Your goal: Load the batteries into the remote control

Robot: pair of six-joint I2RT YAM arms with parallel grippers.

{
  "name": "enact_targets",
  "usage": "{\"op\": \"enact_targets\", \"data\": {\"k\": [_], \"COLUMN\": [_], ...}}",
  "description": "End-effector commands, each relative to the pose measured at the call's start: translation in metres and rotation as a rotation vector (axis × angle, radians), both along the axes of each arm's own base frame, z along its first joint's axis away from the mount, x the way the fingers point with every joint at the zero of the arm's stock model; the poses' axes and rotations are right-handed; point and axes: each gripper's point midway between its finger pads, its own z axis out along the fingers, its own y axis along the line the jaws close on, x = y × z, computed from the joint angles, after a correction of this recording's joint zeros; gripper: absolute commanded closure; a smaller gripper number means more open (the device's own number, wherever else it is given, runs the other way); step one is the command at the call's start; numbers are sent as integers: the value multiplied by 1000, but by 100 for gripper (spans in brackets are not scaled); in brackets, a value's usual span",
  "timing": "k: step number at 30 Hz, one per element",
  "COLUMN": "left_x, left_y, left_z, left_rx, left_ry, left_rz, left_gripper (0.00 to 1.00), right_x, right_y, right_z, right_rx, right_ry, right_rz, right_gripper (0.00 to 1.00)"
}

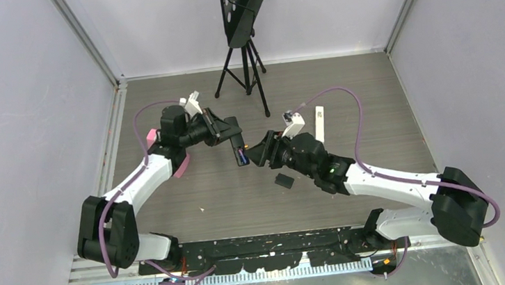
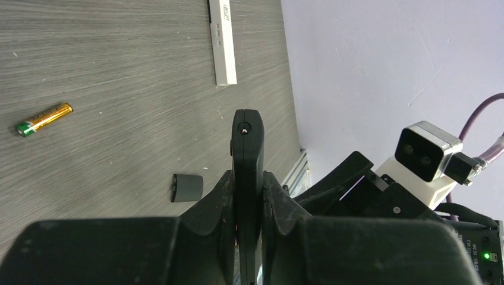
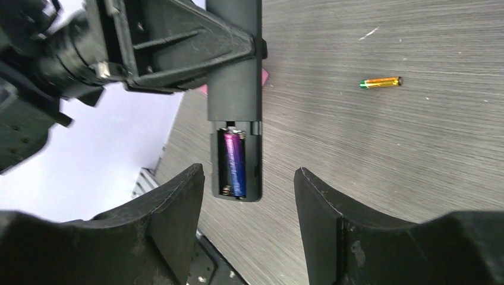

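Note:
My left gripper (image 2: 247, 178) is shut on a black remote control (image 2: 247, 142), gripping it by its broad faces above the table. The remote's open battery compartment faces my right gripper (image 3: 249, 175), and a purple battery (image 3: 233, 161) lies in one slot. The right gripper stands open just short of the remote's end, with nothing between its fingers (image 3: 178, 202). An orange-yellow battery (image 2: 44, 119) lies loose on the table, also seen as the orange-yellow battery (image 3: 381, 82) beyond the remote. From above, the remote control (image 1: 238, 151) hangs between the left gripper (image 1: 230, 138) and the right gripper (image 1: 259, 153).
The dark battery cover (image 1: 283, 180) lies on the table near the right arm, and the left wrist view shows the battery cover (image 2: 187, 187) too. A white box (image 1: 320, 122) lies at the back right. A black tripod (image 1: 242, 66) stands at the back centre. Grey walls close in both sides.

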Motion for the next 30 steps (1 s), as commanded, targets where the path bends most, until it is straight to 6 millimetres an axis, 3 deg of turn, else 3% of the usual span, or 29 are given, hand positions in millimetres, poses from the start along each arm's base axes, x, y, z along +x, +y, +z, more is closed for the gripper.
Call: {"op": "enact_targets", "data": {"k": [1, 9, 14, 20, 30], "left_x": [-3, -6, -3, -2, 0], "left_y": [-5, -6, -1, 4, 8], "left_z": [29, 30, 18, -7, -65], "left_rx": [5, 24, 73, 145, 358], "left_ry": [-107, -124, -99, -18, 137], "left_rz": [-73, -104, -79, -42, 69], "left_gripper": [100, 100, 100, 100, 100], "right_x": [4, 8, 10, 11, 9], "right_y": [3, 22, 22, 30, 49], "right_z": [-1, 1, 9, -13, -63], "right_rx": [-126, -141, -125, -188, -283], "right_ry": [-70, -94, -119, -91, -31], "right_rz": [55, 113, 103, 146, 220], "right_gripper": [39, 42, 47, 60, 58]}}
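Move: Just beyond the open right fingers, about 4 cm to their left and 1 cm farther out, lies the remote's battery compartment with one purple battery in it, at nearly their height. From the left hand, which holds the remote, the compartment is some 7 cm back and 1 cm right, slightly lower. The gold battery lies 9 cm ahead and 5 cm left of the right hand, about 18 cm down; the battery cover 4 cm back, 7 cm right, equally low. Closing in on the purple battery, the right hand sinks about 7 cm with a pause partway, and works some 3 cm left, rolling its left side down while its fingers narrow but stay apart; one fingertip ends over the compartment and seems to touch the battery. The left hand keeps its pinch on the remote and, after a small rise, lowers it about 6 cm, rolling its right side down some 15 degrees. ##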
